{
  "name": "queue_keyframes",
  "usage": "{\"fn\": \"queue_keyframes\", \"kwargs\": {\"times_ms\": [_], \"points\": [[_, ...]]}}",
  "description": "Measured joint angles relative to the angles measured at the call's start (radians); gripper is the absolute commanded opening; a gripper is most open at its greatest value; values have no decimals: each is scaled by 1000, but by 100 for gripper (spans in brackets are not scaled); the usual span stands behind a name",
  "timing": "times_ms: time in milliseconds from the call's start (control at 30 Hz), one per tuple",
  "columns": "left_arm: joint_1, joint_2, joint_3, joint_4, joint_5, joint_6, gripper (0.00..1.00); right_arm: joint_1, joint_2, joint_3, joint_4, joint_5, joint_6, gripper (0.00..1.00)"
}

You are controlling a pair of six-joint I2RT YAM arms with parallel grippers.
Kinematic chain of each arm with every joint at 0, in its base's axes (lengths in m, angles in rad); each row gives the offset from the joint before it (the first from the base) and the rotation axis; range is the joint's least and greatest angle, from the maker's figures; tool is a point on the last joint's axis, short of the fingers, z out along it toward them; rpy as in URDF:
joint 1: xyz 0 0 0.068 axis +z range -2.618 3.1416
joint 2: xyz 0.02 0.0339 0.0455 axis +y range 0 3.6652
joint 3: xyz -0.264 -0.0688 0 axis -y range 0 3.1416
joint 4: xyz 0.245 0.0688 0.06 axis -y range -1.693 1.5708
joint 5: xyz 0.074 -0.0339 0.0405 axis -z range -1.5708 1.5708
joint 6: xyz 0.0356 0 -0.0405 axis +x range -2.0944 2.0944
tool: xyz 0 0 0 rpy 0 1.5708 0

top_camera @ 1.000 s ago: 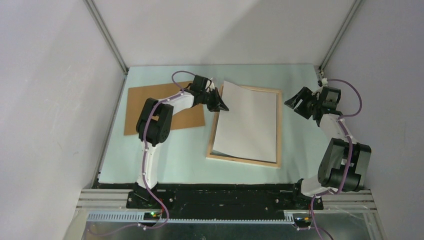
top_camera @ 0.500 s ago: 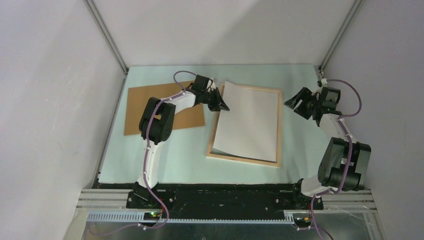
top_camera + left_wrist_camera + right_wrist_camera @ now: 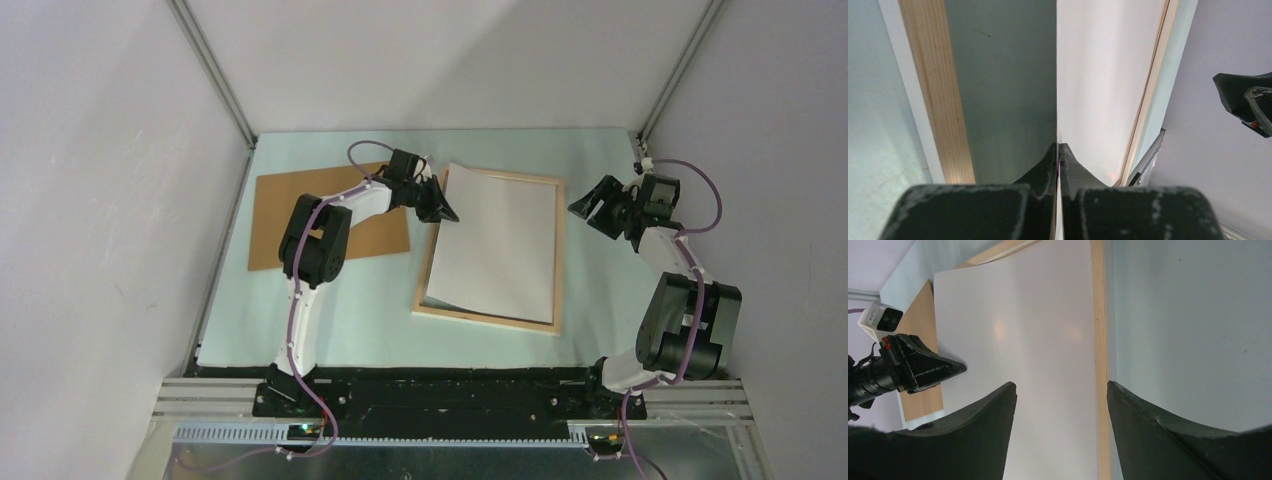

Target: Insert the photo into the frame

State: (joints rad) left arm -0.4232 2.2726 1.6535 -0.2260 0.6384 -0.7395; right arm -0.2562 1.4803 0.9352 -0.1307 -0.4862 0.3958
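The photo (image 3: 500,245) shows only its plain white back and lies over the pale wood frame (image 3: 559,250), its left edge lifted off the left rail. My left gripper (image 3: 443,212) is shut on that left edge. In the left wrist view the sheet (image 3: 1103,75) runs edge-on out of the closed gripper (image 3: 1058,147), with a frame rail (image 3: 938,90) to the left. My right gripper (image 3: 585,210) hangs open just right of the frame. In its own view the open gripper (image 3: 1060,390) straddles the frame's right rail (image 3: 1098,340) and the photo (image 3: 1038,340), holding nothing.
A flat brown backing board (image 3: 300,215) lies on the pale green mat left of the frame, partly under the left arm. Grey walls with metal corner posts (image 3: 215,75) enclose the table on three sides.
The left arm has shifted only very slightly. The photo, the frame and the right arm stand as before.
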Motion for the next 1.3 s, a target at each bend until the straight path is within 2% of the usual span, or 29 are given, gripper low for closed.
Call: {"fn": "queue_keyframes", "kwargs": {"times_ms": [400, 600, 833, 967, 1167, 1300], "points": [[-3, 21, 44, -26, -3, 20, 13, 0, 0, 0, 0, 0, -5, 71], [-4, 32, 56, -42, -8, 35, 21, 0, 1, 0, 0, 0, -5, 71], [-6, 32, 56, -57, -12, 48, 40, 0, 1, 0, 0, 0, -5, 71], [-7, 32, 56, -75, -29, 62, 56, 0, 1, 0, 0, 0, -5, 71], [-7, 23, 61, -86, -34, 79, 85, 0, 1, 0, 0, -1, -5, 71], [-11, 1, 65, -101, -60, 101, 96, 0, 1, 0, 0, -1, -5, 71]]}}
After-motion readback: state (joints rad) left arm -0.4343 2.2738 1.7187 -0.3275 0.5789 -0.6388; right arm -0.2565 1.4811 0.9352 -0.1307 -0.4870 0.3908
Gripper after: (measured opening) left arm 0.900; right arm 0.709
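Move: The left gripper pinches the left edge of the white-backed photo above the frame, whose middle lies about 6 cm back, 7 cm to the right and 4 cm below. The photo's own middle is 5 cm back, 8 cm right and 3 cm lower. The frame's left rail has its middle some 5 cm left and 4 cm back; the brown board is about 26 cm left, level with the hand. From the right hand, the frame's middle lies roughly 17 cm left, 3 cm back and 11 cm below. Open the left gripper nearly all the way, slowly at first and then fast, to let go of the photo's left edge beside the frame's left rail. Keep the hand almost in place as the fingers spread, letting it sink about 1 cm and come back up at the end, with only a slight wrist tilt. ##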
